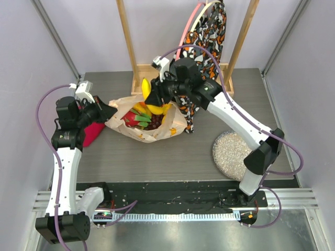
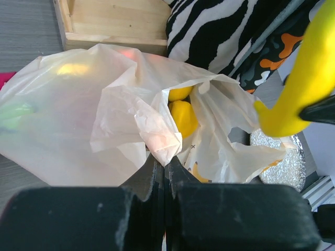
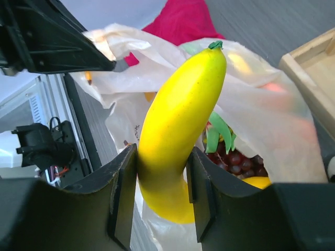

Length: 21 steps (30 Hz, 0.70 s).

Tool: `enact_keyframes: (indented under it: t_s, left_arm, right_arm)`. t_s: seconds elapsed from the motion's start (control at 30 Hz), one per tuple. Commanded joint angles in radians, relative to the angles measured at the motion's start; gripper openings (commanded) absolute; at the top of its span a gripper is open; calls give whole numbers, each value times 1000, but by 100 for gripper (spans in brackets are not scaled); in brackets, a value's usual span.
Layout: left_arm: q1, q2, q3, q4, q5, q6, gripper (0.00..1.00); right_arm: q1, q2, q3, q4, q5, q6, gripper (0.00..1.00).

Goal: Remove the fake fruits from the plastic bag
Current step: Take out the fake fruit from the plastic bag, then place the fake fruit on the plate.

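The plastic bag (image 1: 121,107) lies open on the table at back left, and my left gripper (image 1: 111,111) is shut on its left edge. The left wrist view shows a fold of the bag (image 2: 78,104) pinched between my left gripper's (image 2: 166,162) jaws, and a yellow fruit (image 2: 183,117) inside. My right gripper (image 1: 157,98) hangs over the bag's mouth, shut on a yellow banana (image 1: 145,88). Up close, the banana (image 3: 183,104) sits between my right gripper's (image 3: 162,178) pads, stem end up. Dark grapes (image 3: 235,159) and a red fruit with green tips (image 3: 220,130) remain in the bag (image 3: 272,110).
A wooden frame (image 1: 133,47) stands at the back with a patterned cloth (image 1: 207,31) hanging from it, right behind the bag. A glittery silver plate (image 1: 233,151) lies at the right. A red cloth (image 1: 93,133) lies under my left arm.
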Motion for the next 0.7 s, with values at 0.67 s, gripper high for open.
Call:
enact_keyframes:
  t_s: [0.67]
  left_arm:
    - [7, 45, 43, 56, 4, 59, 0]
  right_arm:
    - [-486, -497, -650, -855, 338, -980, 16]
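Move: The fake banana is already in my right fingers. The silver plate I carry it to lies about 36 cm to this hand's right, 6 cm back and 31 cm below. The plastic bag is some 7 cm ahead, 2 cm left and 25 cm down; the hanging patterned bag's lower tip is about 14 cm right, 6 cm ahead and 29 cm down. From my left hand the plate is roughly 48 cm right, 3 cm back and 28 cm lower. I swing my right hand fast to the right, about 32 cm, away from the plastic bag towards the plate, keeping my grip on the banana. It first lifts and edges forward a few centimetres, then curves back and down while the wrist rolls some 45 degrees, bringing the fingers from pointing left to pointing mostly down. My left hand keeps pinching the bag's edge. ##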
